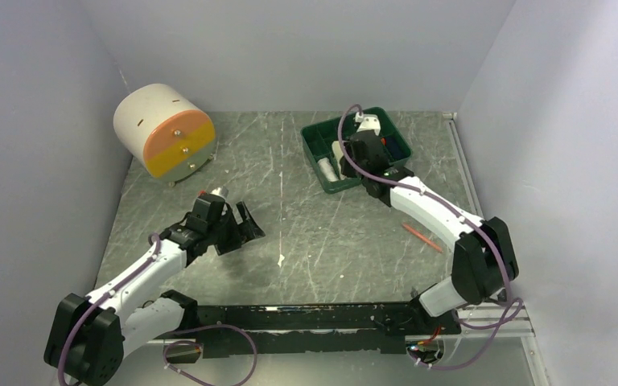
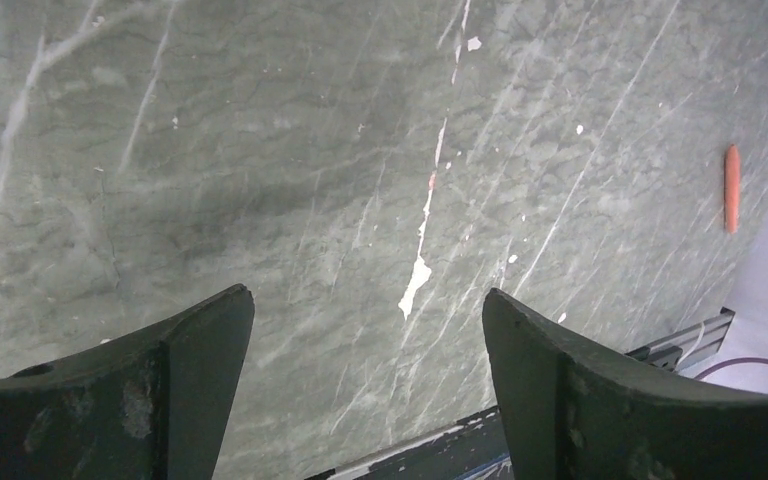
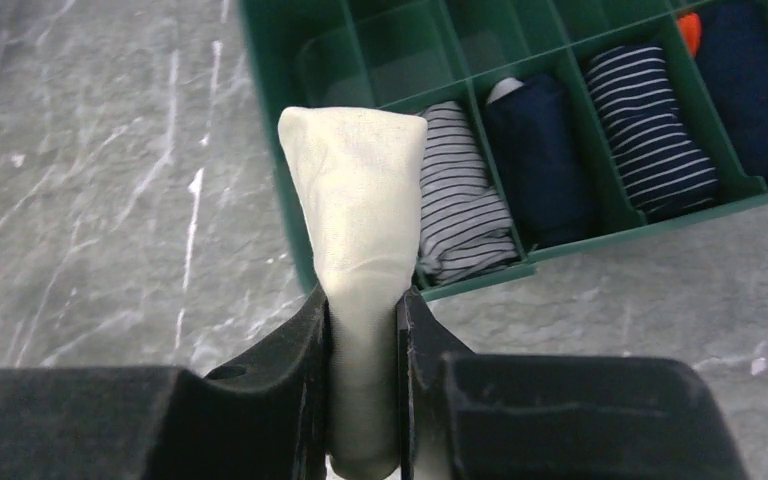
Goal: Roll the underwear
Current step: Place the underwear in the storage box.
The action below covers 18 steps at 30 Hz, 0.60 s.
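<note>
My right gripper is shut on a rolled cream-white underwear, pinched at its lower half. The roll's free end hangs over the near left corner of the green compartment tray. In the top view the right gripper hovers over that tray at the back of the table. My left gripper is low over the left part of the table. In its wrist view its fingers stand wide apart, and mostly bare marbled table shows across the left gripper. No pink-and-white garment is in view.
The tray holds striped rolls and dark blue rolls in its compartments. A white and orange drum stands at the back left. An orange pen lies on the table at the right. Grey walls enclose three sides.
</note>
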Tool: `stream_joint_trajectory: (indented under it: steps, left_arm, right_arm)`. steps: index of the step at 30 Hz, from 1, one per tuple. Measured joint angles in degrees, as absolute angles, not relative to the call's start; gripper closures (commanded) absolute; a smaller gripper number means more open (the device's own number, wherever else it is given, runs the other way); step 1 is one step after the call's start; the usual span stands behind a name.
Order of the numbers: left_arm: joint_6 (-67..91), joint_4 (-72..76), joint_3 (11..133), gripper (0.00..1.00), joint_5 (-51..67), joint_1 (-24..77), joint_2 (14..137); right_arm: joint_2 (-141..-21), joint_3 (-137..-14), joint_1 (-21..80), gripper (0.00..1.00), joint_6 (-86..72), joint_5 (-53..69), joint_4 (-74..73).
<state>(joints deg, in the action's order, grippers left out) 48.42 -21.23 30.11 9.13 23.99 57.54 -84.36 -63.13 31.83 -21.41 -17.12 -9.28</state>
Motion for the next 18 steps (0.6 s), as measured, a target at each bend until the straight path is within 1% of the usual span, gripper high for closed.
stream_joint_trajectory:
  steps: [8,15,18]
  left_arm:
    - [44.64,-20.91,30.41,0.09,10.81,23.97,57.65]
    - [42.87,-22.28,33.15,0.07,11.16,23.97,58.11]
    - [42.92,-22.28,33.19,0.04,11.84,23.97,58.08]
  right_arm:
    - [-91.24,-69.30,25.10,1.00,-18.83,-12.67,-9.52]
    - [-102.89,-80.84,25.23,1.00,-17.52,-7.64,-9.26]
    - [-107.90,-85.43,25.43,1.00,-17.34,-6.42,-9.15]
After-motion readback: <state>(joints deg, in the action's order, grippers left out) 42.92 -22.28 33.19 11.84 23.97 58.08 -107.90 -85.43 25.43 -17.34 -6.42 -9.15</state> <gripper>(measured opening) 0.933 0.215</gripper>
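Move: The right hand holds the rolled underwear; the empty far-left compartment of the storage box lies about 15 cm ahead, 5 cm left and 14 cm below. In the box's near row, the white roll lies some 6 cm ahead and 3 cm left, the grey striped roll 7 cm ahead and 1 cm right. From the left hand, that compartment is roughly 31 cm ahead, 15 cm right and 4 cm below. Keeping its pinch on the rolled underwear, the right hand carries it about 10 cm forward towards the empty far-left compartment. ##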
